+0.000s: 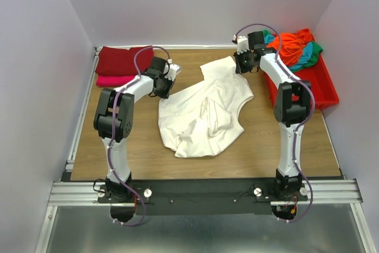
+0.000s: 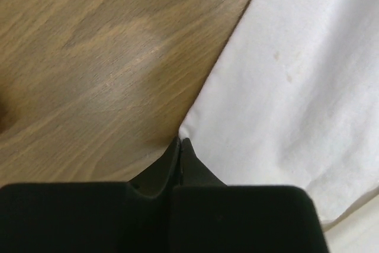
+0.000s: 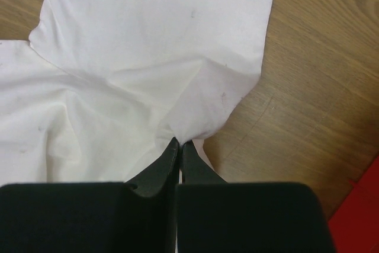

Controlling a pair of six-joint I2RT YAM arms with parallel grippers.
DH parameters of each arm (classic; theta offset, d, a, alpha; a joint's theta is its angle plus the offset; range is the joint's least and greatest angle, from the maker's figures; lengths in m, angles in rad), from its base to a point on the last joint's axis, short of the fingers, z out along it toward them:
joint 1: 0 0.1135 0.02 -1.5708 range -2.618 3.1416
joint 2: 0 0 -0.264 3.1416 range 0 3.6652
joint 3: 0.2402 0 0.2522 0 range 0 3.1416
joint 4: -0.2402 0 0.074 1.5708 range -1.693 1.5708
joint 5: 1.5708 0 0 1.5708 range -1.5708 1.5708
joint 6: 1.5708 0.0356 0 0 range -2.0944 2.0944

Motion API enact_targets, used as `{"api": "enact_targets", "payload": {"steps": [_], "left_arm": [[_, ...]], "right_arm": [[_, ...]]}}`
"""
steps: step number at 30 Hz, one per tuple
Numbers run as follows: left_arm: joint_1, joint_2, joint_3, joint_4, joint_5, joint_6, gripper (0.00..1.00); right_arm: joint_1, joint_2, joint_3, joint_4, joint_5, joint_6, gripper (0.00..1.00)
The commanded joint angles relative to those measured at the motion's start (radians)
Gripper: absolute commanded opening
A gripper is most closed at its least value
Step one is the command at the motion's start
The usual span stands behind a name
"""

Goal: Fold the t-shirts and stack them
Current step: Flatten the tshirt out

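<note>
A large cream-white t-shirt [image 1: 204,114] lies crumpled in the middle of the wooden table [image 1: 140,140]. My left gripper [image 1: 173,74] is at its far left corner. In the left wrist view that gripper [image 2: 180,141] is shut, with the white cloth's [image 2: 284,87] corner pinched at its tips. My right gripper [image 1: 240,63] is at the shirt's far right end. The right wrist view shows it [image 3: 180,141] shut on a raised fold of the white cloth [image 3: 148,39]. A folded dark red t-shirt [image 1: 121,60] rests on a pink one [image 1: 115,80] at the back left.
A red plastic tray [image 1: 317,87] stands at the back right, holding a heap of orange [image 1: 293,44], teal and green shirts. Grey walls close in the table on three sides. A metal rail [image 1: 201,191] runs along the near edge.
</note>
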Motion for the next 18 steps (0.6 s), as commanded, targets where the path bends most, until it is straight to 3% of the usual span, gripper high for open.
{"api": "enact_targets", "payload": {"steps": [1, 4, 13, 18], "left_arm": [[0.003, -0.113, 0.038, -0.046, 0.004, -0.006, 0.00], [0.003, -0.189, 0.006, -0.057, 0.036, -0.012, 0.00], [-0.010, -0.373, -0.337, 0.029, 0.168, -0.066, 0.00], [-0.040, -0.430, -0.413, 0.058, 0.251, -0.121, 0.00]], "right_arm": [[-0.002, -0.069, -0.045, 0.009, 0.001, -0.010, 0.07], [-0.004, -0.132, -0.156, 0.009, 0.018, -0.036, 0.07], [-0.002, -0.411, -0.629, 0.007, 0.035, -0.125, 0.06], [-0.004, -0.568, -0.860, -0.020, 0.047, -0.165, 0.07]]}}
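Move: The white t-shirt lies rumpled between the hands, each already pinching it: its middle is roughly 14 cm right of and 9 cm behind the left hand, and about 12 cm left of and 18 cm behind the right one, all a centimetre or two below them. The dark red folded stack sits some 16 cm left of and 12 cm beyond the left hand. The red basket's middle is about 23 cm right of the right hand, level with it. The t-shirt stays pinched in both closed grippers as they haul it back towards the bases. The right draws its far part back about 17 cm, drifting right and sinking a little, wrist tilting some 10 degrees; the left first lifts its corner about 7 cm, then swings back 10 cm while lowering again. ##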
